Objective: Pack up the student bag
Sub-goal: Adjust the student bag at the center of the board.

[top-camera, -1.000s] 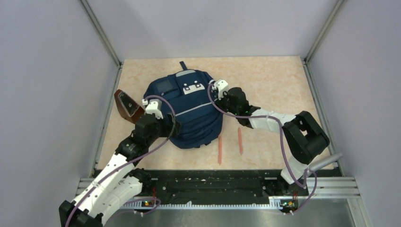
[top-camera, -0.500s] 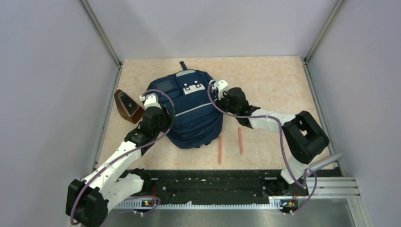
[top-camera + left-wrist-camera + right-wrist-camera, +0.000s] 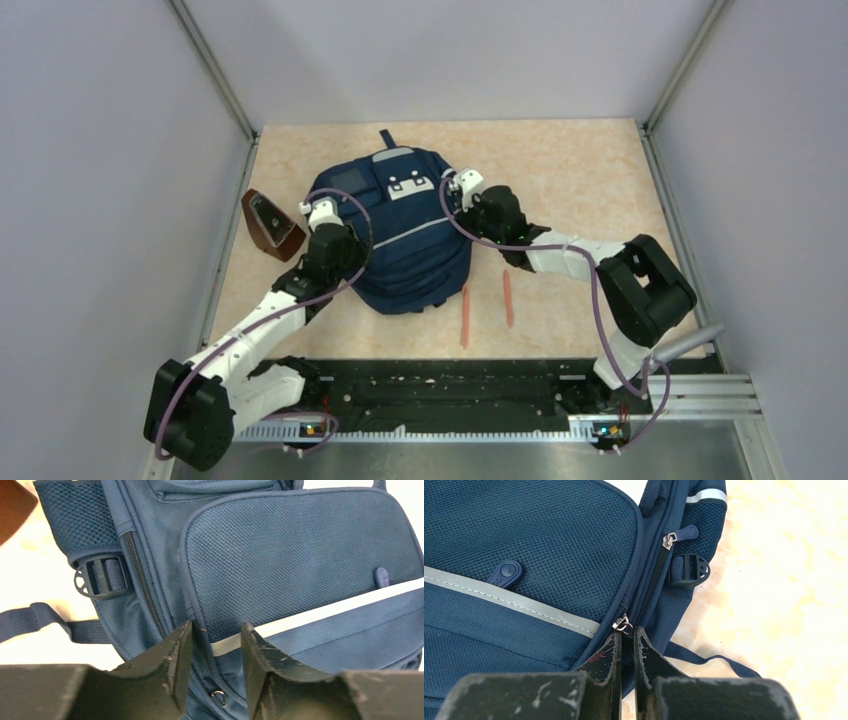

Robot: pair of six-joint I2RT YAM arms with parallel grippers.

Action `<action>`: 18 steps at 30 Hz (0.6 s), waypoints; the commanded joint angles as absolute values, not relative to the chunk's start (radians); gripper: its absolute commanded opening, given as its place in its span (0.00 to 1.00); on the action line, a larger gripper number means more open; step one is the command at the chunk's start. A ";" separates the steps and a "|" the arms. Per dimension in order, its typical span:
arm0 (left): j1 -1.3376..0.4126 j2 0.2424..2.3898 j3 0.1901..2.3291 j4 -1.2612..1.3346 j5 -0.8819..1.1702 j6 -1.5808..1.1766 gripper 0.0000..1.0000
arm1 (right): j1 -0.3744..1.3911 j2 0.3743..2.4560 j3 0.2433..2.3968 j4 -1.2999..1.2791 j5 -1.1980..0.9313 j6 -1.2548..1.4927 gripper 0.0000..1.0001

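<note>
The student bag (image 3: 410, 240) is navy blue and lies flat in the middle of the table, its grey reflective strip (image 3: 320, 612) facing up. My left gripper (image 3: 345, 250) is at the bag's left side. In the left wrist view this gripper (image 3: 216, 627) stands partly open, astride the piped edge of the front pocket, with a small metal ring below between its fingers. My right gripper (image 3: 460, 208) is at the bag's right side. In the right wrist view it (image 3: 628, 632) is shut on a dark zip pull, whose metal slider ring (image 3: 622, 624) shows just past the fingertips.
A brown wedge-shaped object (image 3: 268, 225) leans by the left wall, close to my left arm. Two orange sticks (image 3: 465, 315) (image 3: 508, 298) lie on the table right of the bag's lower end. A bag strap (image 3: 709, 659) trails onto the table under my right gripper.
My left arm has stretched forward along the bag's left side, away from the bag's lower left corner, and its jaws have narrowed. The right arm has not moved.
</note>
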State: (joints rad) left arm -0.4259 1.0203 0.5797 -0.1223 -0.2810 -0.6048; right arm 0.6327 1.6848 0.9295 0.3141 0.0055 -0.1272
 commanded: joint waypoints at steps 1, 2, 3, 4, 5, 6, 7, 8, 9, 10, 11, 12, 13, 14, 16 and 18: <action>-0.422 1.028 0.549 -0.020 -0.210 -0.642 0.34 | 0.616 1.670 0.925 0.343 0.072 -0.103 0.00; -0.421 1.030 0.543 -0.011 -0.180 -0.652 0.26 | 0.617 1.672 0.929 0.339 0.075 -0.094 0.00; -0.422 1.033 0.539 0.013 -0.158 -0.660 0.18 | 0.617 1.675 0.933 0.332 0.076 -0.087 0.00; -0.422 1.037 0.539 0.026 -0.140 -0.667 0.07 | 0.617 1.677 0.936 0.323 0.079 -0.083 0.00; -0.422 1.041 0.543 0.028 -0.131 -0.672 0.01 | 0.617 1.678 0.937 0.315 0.082 -0.077 0.00; -0.422 1.045 0.547 0.028 -0.125 -0.677 0.00 | 0.620 1.676 0.937 0.309 0.090 -0.072 0.00; -0.421 1.048 0.551 0.028 -0.118 -0.676 0.00 | 0.626 1.674 0.935 0.304 0.099 -0.070 0.00; -0.422 1.049 0.554 0.027 -0.114 -0.679 0.00 | 0.630 1.670 0.931 0.301 0.108 -0.069 0.00; -0.422 1.047 0.550 0.036 -0.111 -0.684 0.00 | 0.636 1.665 0.924 0.304 0.119 -0.068 0.00; -0.422 1.042 0.542 0.050 -0.111 -0.689 0.00 | 0.642 1.658 0.916 0.311 0.128 -0.068 0.00; -0.422 1.035 0.532 0.063 -0.121 -0.700 0.00 | 0.647 1.653 0.908 0.317 0.136 -0.067 0.00; -0.422 1.025 0.524 0.075 -0.134 -0.709 0.00 | 0.652 1.645 0.900 0.321 0.142 -0.065 0.00; -0.422 1.014 0.516 0.080 -0.149 -0.718 0.00 | 0.655 1.638 0.894 0.321 0.147 -0.062 0.00; -0.421 1.005 0.511 0.081 -0.169 -0.721 0.00 | 0.658 1.632 0.889 0.321 0.153 -0.058 0.00; -0.421 0.982 0.499 0.078 -0.208 -0.727 0.00 | 0.661 1.614 0.876 0.319 0.160 -0.049 0.00; -0.422 0.955 0.485 0.082 -0.247 -0.735 0.00 | 0.661 1.593 0.865 0.312 0.168 -0.036 0.00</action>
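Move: The left pocket edge, at the left end of the reflective strip, is right at the open left fingers, about 1 cm ahead and 1 cm below. From the left hand, the brown box stands roughly 16 cm to the left and 5 cm farther out. The right hand still grips the bag's right side seam; the board's centre lies nearly under it, about 2 cm back, 1 cm left and 8 cm down. Shut the left gripper on the pocket edge to pinch the fabric, then carry it about 1.5 cm to the right while rolling the wrist some 10 degrees, its left side dropping. Keep the right gripper closed on the bag's side seam and ease it about 1 cm right and slightly down, turning a little clockwise. ##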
